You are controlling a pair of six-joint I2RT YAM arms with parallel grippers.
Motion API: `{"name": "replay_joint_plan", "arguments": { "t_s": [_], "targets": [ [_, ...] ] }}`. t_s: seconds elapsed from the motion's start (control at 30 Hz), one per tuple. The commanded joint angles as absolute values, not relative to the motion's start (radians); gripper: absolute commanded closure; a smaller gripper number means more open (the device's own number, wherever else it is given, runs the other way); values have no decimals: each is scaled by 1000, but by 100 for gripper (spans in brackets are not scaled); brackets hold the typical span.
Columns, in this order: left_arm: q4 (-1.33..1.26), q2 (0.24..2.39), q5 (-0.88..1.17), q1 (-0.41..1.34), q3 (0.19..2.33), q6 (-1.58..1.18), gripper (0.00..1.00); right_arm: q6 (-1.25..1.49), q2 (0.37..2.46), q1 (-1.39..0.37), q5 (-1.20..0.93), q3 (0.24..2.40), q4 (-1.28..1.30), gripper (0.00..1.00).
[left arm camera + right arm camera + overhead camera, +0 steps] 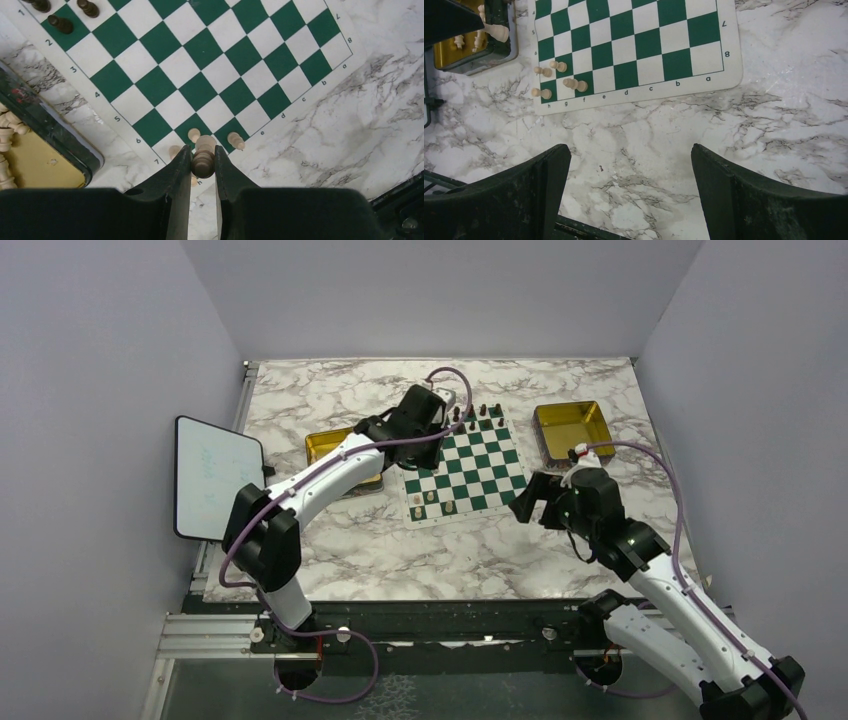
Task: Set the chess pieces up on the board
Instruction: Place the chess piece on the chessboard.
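The green and white board [470, 465] lies mid-table. My left gripper [203, 150] is shut on a cream chess piece [203, 162], held in the air over the board's corner [165, 145] near the left tray. Four cream pieces [194, 134] stand on that corner's squares; the right wrist view shows several [575, 84] there. In the top view the left gripper [425, 425] hangs by the board's far left side. My right gripper [629, 150] is open and empty over bare marble, just off the board's near edge [649, 90].
Dark pieces [60, 23] stand along the board's far rows. A gold tray [330, 445] left of the board holds more cream pieces [7, 145]. A second gold tray [572, 428] sits at the back right. A white tablet [215, 475] lies at the table's left edge.
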State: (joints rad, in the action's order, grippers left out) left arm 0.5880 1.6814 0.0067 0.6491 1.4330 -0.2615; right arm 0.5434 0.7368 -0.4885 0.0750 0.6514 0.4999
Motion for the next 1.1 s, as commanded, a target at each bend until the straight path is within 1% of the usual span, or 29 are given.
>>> {"name": "replay_joint_plan", "arguments": {
  "t_s": [0.0,0.2,0.5,0.77,1.07],
  "targets": [
    [552,1678,-60,723,1483,-230,85,549,715,-482,124,680,531,4],
    [548,1724,-149,808,1530,-185,85,550,693,-482,138,682,542,4],
    [550,1780,-158,864,1590,-109,85,562,669,-482,149,676,553,4],
    [549,1823,-215,908,1575,-106,85,568,656,-482,154,675,559,4],
    [496,1850,-305,973,1493,-143,85,581,637,-482,161,667,561,5]
  ]
}}
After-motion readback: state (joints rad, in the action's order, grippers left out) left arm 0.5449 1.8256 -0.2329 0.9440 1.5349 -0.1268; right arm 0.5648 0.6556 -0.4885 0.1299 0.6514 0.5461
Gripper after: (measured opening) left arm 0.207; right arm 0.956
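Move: The chess piece in my left fingers is bound for the empty stretch of the board's near row, around the e and d squares: about 9 cm to my right, 2 cm back and 13 cm below this hand. The light piece on f8 stands about 3 cm right and 3 cm back, the g7 pawn almost straight below, and the h8 piece some 3 cm left and 4 cm back. From my idle right hand that place lies about 13 cm left, 9 cm ahead and 13 cm down. Keeping the chess piece pinched, I carry my left hand about 9 cm to the right and 3 or 4 cm back, high over the board, past the light pieces towards the near row. It rises 1 to 2 cm at first, then begins sinking, ending a little below its starting height, while my wrist rolls about 20 degrees, clockwise. ##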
